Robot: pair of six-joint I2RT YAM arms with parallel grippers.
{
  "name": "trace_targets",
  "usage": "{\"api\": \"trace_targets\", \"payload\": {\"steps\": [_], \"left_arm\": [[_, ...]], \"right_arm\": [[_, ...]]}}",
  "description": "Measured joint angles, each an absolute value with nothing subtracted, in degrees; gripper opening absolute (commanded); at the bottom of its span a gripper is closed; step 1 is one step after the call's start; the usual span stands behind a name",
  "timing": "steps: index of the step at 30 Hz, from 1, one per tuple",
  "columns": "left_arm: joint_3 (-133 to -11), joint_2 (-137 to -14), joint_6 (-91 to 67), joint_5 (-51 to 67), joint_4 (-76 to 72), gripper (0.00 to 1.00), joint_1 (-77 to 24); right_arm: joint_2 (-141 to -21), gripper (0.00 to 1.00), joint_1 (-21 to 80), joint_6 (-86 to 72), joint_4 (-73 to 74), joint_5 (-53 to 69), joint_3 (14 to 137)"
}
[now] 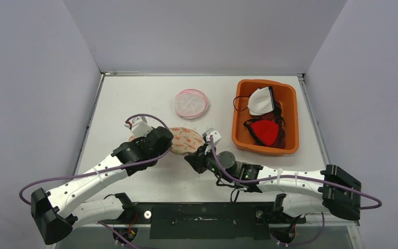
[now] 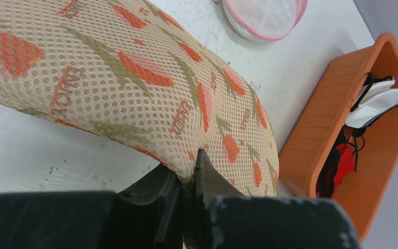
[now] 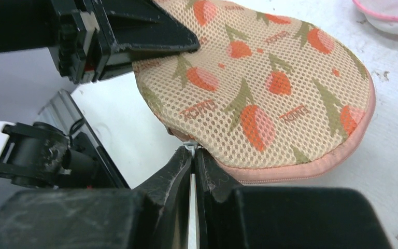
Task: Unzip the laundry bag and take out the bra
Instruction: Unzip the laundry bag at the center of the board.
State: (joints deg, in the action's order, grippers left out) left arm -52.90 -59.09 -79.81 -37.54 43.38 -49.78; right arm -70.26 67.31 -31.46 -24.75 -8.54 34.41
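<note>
The laundry bag, beige mesh printed with orange tulips and edged in pink, is held up above mid-table between both arms. My left gripper is shut on a fold of the bag's mesh near its middle. My right gripper is shut on the small metal zipper pull at the bag's pink-trimmed near edge. From above, the left gripper and right gripper flank part of the bag. The zipper looks closed along the trim that shows. The bra is hidden.
An orange bin at the right holds a red and a white garment with black straps. A round pink-rimmed mesh pouch lies behind the bag. Grey walls enclose the table on three sides.
</note>
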Motion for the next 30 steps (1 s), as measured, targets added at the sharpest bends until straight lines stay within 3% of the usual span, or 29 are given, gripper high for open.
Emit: {"api": "trace_targets", "payload": {"steps": [7, 13, 20, 24, 28, 29, 30], "left_arm": [[-46.26, -56.4, -73.78, -35.64, 34.92, 0.0, -49.78], [-34.0, -50.48, -63.11, -28.21, 18.04, 0.0, -49.78], [-27.14, -55.33, -49.15, -17.76, -2.74, 0.0, -49.32], [-26.48, -60.64, -45.21, -12.93, -8.97, 0.37, -48.97], [-25.43, -61.01, -44.01, -11.64, -11.0, 0.87, -48.9], [-24.75, -60.49, -44.75, -11.75, -11.14, 0.95, -48.9], [-24.18, -60.01, -44.99, -11.77, -11.05, 0.97, -48.9]], "right_arm": [[-68.49, 0.05, 68.42, -29.28, -18.65, -12.21, 34.09], [-62.72, 0.05, 71.35, -28.47, -16.8, -14.15, 28.53], [-61.12, 0.05, 74.5, -27.29, -15.86, -15.22, 23.94], [-61.12, 0.05, 75.0, -27.92, -16.73, -16.38, 20.58], [-61.69, 0.05, 75.42, -28.71, -17.02, -17.69, 18.83], [-62.22, 0.05, 75.44, -29.02, -17.12, -17.93, 18.68], [-62.65, 0.05, 75.44, -29.17, -17.23, -18.04, 18.68]]}}
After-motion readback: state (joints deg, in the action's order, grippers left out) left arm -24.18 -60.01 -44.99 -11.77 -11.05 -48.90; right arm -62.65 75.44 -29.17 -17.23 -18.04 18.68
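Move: The carrot-print laundry bag is already pinched by both hands above the board. Its middle lies about 2 cm ahead of the left hand and 1 cm to its right; from the right hand, which holds the zip pull, it is some 8 cm ahead and 7 cm left. From the left hand, the pink-rimmed mesh bag lies about 24 cm ahead, 11 cm right and 16 cm below, and the orange bin 18 cm ahead and 45 cm right, 13 cm below. The right fingers keep their pinch on the zip pull and carry it down about 11 cm, also to the right and back towards the board's near edge, tilting some 15 degrees. The left hand, at first still gripping the bag, goes right about 8 cm and down 7 cm, turning nearly 40 degrees clockwise, then opens wide and lets go near the end. ##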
